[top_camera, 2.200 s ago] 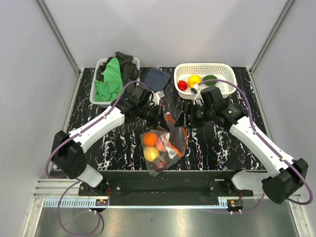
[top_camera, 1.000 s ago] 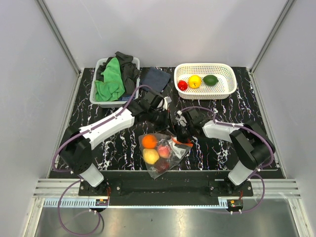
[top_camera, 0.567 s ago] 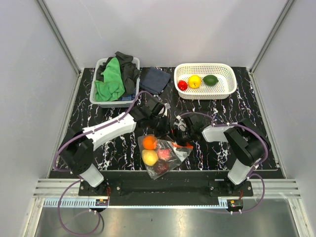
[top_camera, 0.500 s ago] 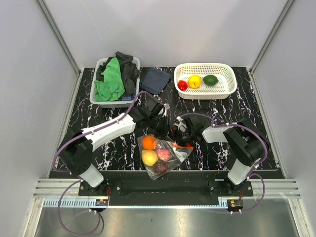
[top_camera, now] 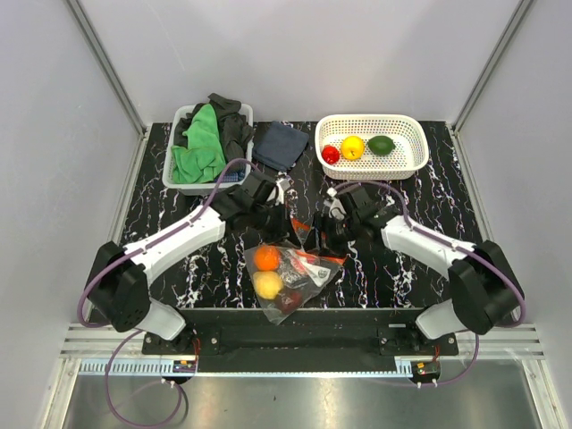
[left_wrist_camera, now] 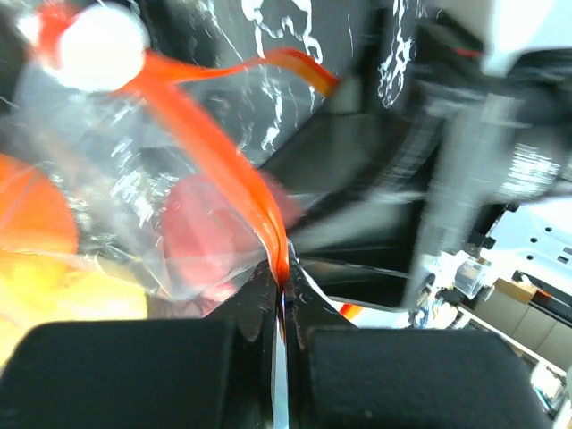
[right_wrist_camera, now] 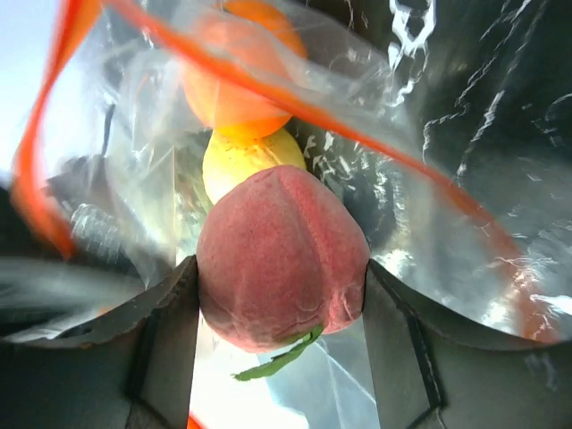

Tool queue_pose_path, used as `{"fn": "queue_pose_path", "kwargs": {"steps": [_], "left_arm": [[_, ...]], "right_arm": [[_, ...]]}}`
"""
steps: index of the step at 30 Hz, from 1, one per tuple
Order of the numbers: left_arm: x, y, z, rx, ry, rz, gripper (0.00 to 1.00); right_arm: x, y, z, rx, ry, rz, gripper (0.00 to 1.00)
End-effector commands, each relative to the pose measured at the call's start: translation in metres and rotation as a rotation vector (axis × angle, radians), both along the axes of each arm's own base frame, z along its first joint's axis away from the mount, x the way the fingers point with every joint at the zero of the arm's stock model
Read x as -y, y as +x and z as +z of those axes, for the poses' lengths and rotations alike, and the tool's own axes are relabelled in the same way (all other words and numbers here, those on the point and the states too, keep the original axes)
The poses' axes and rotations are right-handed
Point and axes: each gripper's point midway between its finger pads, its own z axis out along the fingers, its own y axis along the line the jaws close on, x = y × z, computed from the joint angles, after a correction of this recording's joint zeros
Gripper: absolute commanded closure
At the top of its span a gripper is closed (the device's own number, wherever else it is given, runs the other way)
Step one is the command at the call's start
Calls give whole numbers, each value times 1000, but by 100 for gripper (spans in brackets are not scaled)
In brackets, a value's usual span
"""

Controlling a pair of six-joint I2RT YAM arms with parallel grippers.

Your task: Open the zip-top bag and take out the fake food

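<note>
The zip-top bag (top_camera: 299,273) lies open at the table's near middle, with an orange (top_camera: 265,258), a yellow (top_camera: 265,284) and a dark piece of fake food inside. My left gripper (left_wrist_camera: 282,286) is shut on the bag's red-orange zip strip (left_wrist_camera: 214,143) at the mouth's left side (top_camera: 288,228). Reaching into the bag's mouth, my right gripper (right_wrist_camera: 281,295) is shut on a pink peach (right_wrist_camera: 281,255), its fingers against both of the fruit's sides. Behind the peach in the right wrist view sit the orange fruit (right_wrist_camera: 237,80) and the yellow one (right_wrist_camera: 246,161).
A white perforated basket (top_camera: 411,147) at the back right holds a red (top_camera: 331,154), a yellow (top_camera: 353,147) and a green fruit (top_camera: 382,145). A grey bin of green and black cloths (top_camera: 207,143) stands at the back left, a dark blue cloth (top_camera: 280,143) beside it.
My right arm has unfolded and its gripper has drawn back to the bag's mouth, its jaws slightly wider on the peach. The bag and my left gripper have shifted slightly left.
</note>
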Motion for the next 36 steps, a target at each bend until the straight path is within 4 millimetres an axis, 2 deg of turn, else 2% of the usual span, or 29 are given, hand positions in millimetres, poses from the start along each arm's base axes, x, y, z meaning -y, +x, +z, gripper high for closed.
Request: {"fn": "queue_pose_path", "kwargs": {"steps": [1,2,4,5,6,8,10,11,13,14,16,17,19,20,21,23,24,27,28,29,31,32,33,34,35,36], "left_arm": [[-23,15,-3,84,45,-42,100],[-25,17,-3,87,48,-52,100],[-30,20,-3,93,55,-89,100],[-31,22,-2,102,58,-101,100],[-33,22,-4,113,63,-128,100],[-36,25,-7,112,83,-149,100],[-41,28,-11,116,105,-180,100],[-41,33,-6,133,104,-192,100],[-45,35,-6,145,124,-232,100],[-45,36,-6,150,128,-245,100],[-48,36,-2,177,136,-285,100],[-50,35,0,188,136,-297,100],[-55,31,-2,198,145,-329,100],[-58,30,-2,201,151,-334,100],[-59,30,-1,209,147,-341,100],[-60,27,0,210,130,-352,100],[-60,25,2,221,121,-366,100],[-63,26,3,245,127,-373,100],[-61,28,6,257,121,-373,100],[-60,29,7,259,114,-374,100],[-55,30,15,280,83,-378,100],[-54,31,17,287,78,-377,100],[-54,31,17,288,77,-377,100],[-54,31,20,296,74,-375,100],[-54,31,19,291,75,-373,100],[-53,30,19,291,71,-373,100]], "right_arm": [[13,12,45,155,-92,29,91],[12,21,57,192,-96,16,92],[21,34,65,214,-136,-18,93],[20,46,82,257,-125,-34,94],[23,53,87,268,-138,-53,96],[31,81,109,318,-127,-116,96],[46,108,121,354,-141,-193,99],[48,124,131,389,-144,-217,100],[63,152,137,437,-187,-281,100],[74,176,141,458,-209,-321,100],[92,207,140,482,-265,-393,100],[108,233,138,484,-288,-447,100],[127,264,134,500,-326,-520,100],[136,287,130,495,-337,-558,100],[157,304,127,491,-355,-612,100],[176,334,113,461,-376,-680,100],[197,345,106,443,-385,-724,100],[229,368,77,367,-385,-796,97],[230,374,78,369,-373,-800,96],[229,378,61,340,-382,-787,93],[232,388,59,367,-404,-773,89],[235,388,43,326,-428,-770,86],[250,391,40,316,-440,-793,81],[251,398,39,317,-440,-790,76],[250,395,33,287,-446,-781,71],[249,395,30,270,-449,-777,61]]}}
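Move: The right hand, already holding the peach at the bag's mouth, has the white basket's middle about 39 cm ahead and 23 cm to its right, some 6 cm lower. In the basket, the green avocado lies 40 cm ahead and 25 right, the yellow fruit 38 ahead and 14 right. From the left hand, already pinching the zip edge, the orange lies 7 cm back and 10 left, the basket 34 ahead and 29 right. Keeping its grip on the peach, the right hand lifts it about 15 cm clear of the bag's mouth, swings fast forward and right some 45 cm in all, then sinks nearly as far over the white basket, turning roughly 45 degrees clockwise. The left hand keeps pinching the orange zip edge and drags the bag about 6 cm left and slightly forward, turning clockwise. ##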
